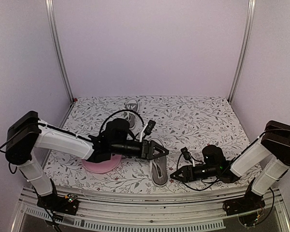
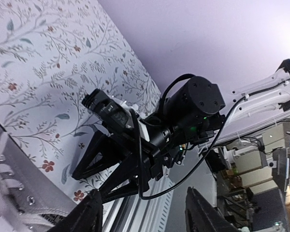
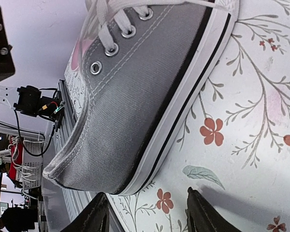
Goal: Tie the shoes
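Note:
One grey shoe (image 1: 159, 171) with white laces lies near the table's front edge, toe toward the back. The other shoe (image 1: 132, 107) rests further back. My left gripper (image 1: 160, 151) hovers just over the near shoe's laced top, open with nothing between its fingers (image 2: 89, 212). In the left wrist view the shoe's eyelets (image 2: 24, 193) show at the lower left. My right gripper (image 1: 176, 175) sits low on the cloth just right of the shoe's heel, open. In the right wrist view the shoe's grey side (image 3: 145, 87) fills the space ahead of the right gripper (image 3: 147, 212), apart from it.
A round pink plate (image 1: 100, 166) lies left of the near shoe, partly under the left arm. The floral tablecloth (image 1: 198, 121) covers the table. The front rail (image 1: 150, 212) runs close in front of the right gripper. White walls enclose the sides and back.

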Motion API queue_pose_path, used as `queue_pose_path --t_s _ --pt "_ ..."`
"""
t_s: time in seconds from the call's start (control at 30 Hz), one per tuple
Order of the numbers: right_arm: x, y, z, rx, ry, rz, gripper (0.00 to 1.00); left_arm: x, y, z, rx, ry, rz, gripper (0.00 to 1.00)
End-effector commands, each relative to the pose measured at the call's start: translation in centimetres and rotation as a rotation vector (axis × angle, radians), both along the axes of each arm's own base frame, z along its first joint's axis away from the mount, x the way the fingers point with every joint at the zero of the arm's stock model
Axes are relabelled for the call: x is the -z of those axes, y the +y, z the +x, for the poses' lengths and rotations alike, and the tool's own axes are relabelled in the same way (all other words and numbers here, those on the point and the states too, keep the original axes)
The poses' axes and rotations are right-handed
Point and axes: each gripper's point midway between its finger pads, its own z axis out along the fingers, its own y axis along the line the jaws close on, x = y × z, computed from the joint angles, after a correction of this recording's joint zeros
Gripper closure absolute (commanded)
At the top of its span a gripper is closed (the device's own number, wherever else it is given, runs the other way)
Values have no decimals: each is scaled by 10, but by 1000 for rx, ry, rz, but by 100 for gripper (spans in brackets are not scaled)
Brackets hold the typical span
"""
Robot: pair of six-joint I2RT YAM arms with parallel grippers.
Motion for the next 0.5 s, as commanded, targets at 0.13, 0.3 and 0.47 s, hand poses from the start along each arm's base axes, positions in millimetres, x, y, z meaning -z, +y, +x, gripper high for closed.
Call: queue_pose_path --t_s 0.13,0.3,0.47 --pt "5 -8 2 45 -4 -32 44 30 70 -15 -143 -352 132 57" --pt "4 -7 4 55 -1 -32 44 72 76 -18 -108 -353 225 64" --pt "6 0 2 20 17 -26 44 96 67 -17 -88 -315 242 64"
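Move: Over the shoe, the left hand is high up: the loose lace end on the shoe's left side lies about 6 cm to its left, 2 cm ahead and 12 cm lower. The shoe's middle is some 5 cm ahead, 4 cm left and 12 cm down, and the pink plate 10 cm ahead, 27 cm left and 16 cm down. From the right hand, waiting beside the heel, that lace end is about 9 cm left, 3 cm ahead, near its own height. Swinging left off the top of the shoe with a small lift first, the left hand then drops steeply past the shoe's left side, ending about 8 cm farther left, 10 cm lower and slightly back, close to the hanging lace end. The fingers tip down some 15 degrees and roll about as much, closing partway; no grip on the lace is seen. ##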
